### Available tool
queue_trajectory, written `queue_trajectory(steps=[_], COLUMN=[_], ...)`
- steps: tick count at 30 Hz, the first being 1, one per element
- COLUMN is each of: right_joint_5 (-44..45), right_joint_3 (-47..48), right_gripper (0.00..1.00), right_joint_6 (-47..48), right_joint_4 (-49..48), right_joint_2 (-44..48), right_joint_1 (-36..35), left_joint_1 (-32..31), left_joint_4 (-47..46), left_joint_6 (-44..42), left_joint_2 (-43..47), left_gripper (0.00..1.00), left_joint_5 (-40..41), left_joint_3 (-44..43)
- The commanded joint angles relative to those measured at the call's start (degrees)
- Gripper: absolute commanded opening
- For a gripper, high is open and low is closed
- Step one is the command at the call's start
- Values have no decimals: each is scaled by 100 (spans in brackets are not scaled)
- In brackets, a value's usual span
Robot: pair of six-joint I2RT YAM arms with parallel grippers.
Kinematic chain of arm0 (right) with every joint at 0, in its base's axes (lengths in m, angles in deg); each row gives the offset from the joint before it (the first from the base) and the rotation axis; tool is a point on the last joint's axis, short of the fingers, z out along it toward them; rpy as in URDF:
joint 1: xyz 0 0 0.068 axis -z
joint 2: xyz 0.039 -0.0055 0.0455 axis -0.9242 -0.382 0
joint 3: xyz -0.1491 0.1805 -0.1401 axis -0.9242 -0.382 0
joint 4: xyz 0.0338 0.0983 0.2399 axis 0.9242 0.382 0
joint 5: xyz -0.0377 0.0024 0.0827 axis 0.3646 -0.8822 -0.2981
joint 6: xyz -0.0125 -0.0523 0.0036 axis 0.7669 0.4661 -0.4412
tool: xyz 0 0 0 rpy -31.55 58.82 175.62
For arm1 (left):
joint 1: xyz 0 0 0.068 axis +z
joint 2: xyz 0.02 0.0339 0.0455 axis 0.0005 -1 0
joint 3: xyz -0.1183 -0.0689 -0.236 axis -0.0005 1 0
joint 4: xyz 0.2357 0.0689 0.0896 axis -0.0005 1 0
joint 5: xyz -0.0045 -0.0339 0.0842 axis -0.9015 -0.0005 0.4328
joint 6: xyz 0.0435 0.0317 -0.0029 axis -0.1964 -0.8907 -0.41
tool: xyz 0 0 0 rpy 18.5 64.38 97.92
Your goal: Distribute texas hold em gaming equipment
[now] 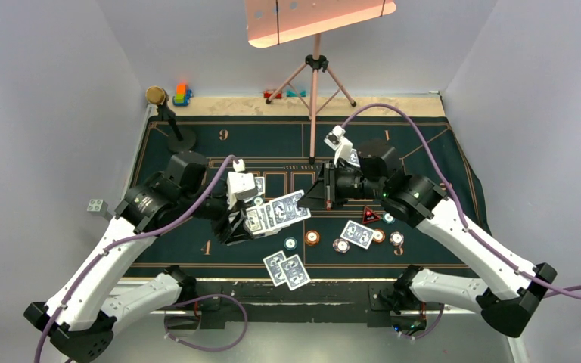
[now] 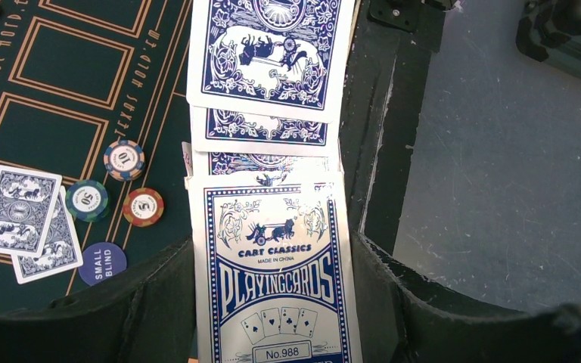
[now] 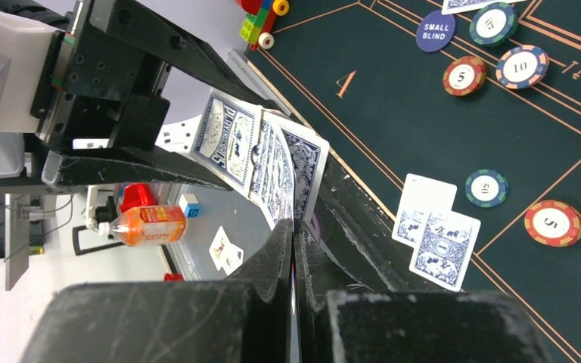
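My left gripper (image 1: 243, 224) is shut on a blue-and-white playing card box (image 2: 272, 280), held above the mat's front left. Blue-backed cards (image 2: 268, 53) fan out of it. My right gripper (image 1: 321, 197) is shut on the edge of the fan's end card (image 3: 306, 162); its jaws are pressed together on that card (image 3: 295, 234). Two dealt cards (image 1: 287, 270) lie near the front edge and a single one to the right. Teal (image 1: 290, 243), orange (image 1: 313, 237) and pinkish-white (image 1: 340, 246) chips lie between them. The red-black triangular marker (image 1: 371, 215) and the small blind disc (image 2: 102, 262) are on the mat.
A tripod (image 1: 315, 83) with a light panel stands at the back centre of the green mat (image 1: 197, 144). A gold-topped black stand (image 1: 168, 113) and toy blocks (image 1: 182, 94) are at the back left. A grey block (image 1: 96, 206) lies off the mat's left. An orange bottle (image 3: 151, 224) lies beyond the table.
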Motion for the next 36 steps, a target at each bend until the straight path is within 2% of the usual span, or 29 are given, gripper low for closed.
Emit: queue_trajectory(steps=[1,16,17,22,25,36], right_joint_5=[-322,-520,-527,-377,-282,84], right_joint_3=[26,-28,-32,-66,-63,-135], right_gripper=[0,1,5,38,49,54], right_joint_6=[-66,-60,-46,1,47,171], right_joint_4=[-311,-371,-351,-209,-109,188], right_joint_2=[46,-310,-318,-247,-211,-245], right_joint_1=[44,44,44,40,44,39], left_joint_1=[43,43,42,47,50,80], left_joint_4=[-266,-164,-169,-159,-156,-169], left_joint_6=[88,70,69,87,110,184], left_joint_2=[37,63,71,74,81,73], left_gripper=[0,0,0,0,0,0], left_joint_5=[-259,-321,-323,-329,-347,-402], left_joint_3=[-97,-168,-177,-190,-192,-273])
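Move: The right hand, its shut fingers still pinching the bent-up outer end of the top card, has the middle of the card fan some 4 cm to its left, 2 cm back and about 3 cm below. Some 24 cm below the right hand lie a blue chip (5 cm back, 3 cm left), an orange chip (4 cm back, 3 cm right) and the two dealt cards (13 cm back, 4 cm left). From the left hand the fan is about 9 cm right, 3 cm ahead and 3 cm below. With its fingers still shut on the card's end, the right hand rides a hair up, then carries it left and down onto the fan, a bit over 1 cm each way, and pauses there while the left hand keeps the card box clamped and practically still. Its fingers then open to about half and let go of the card, and the hand sinks roughly 1 cm more, easing slightly back to the right, with the parted tips staying about the card's outer end. ##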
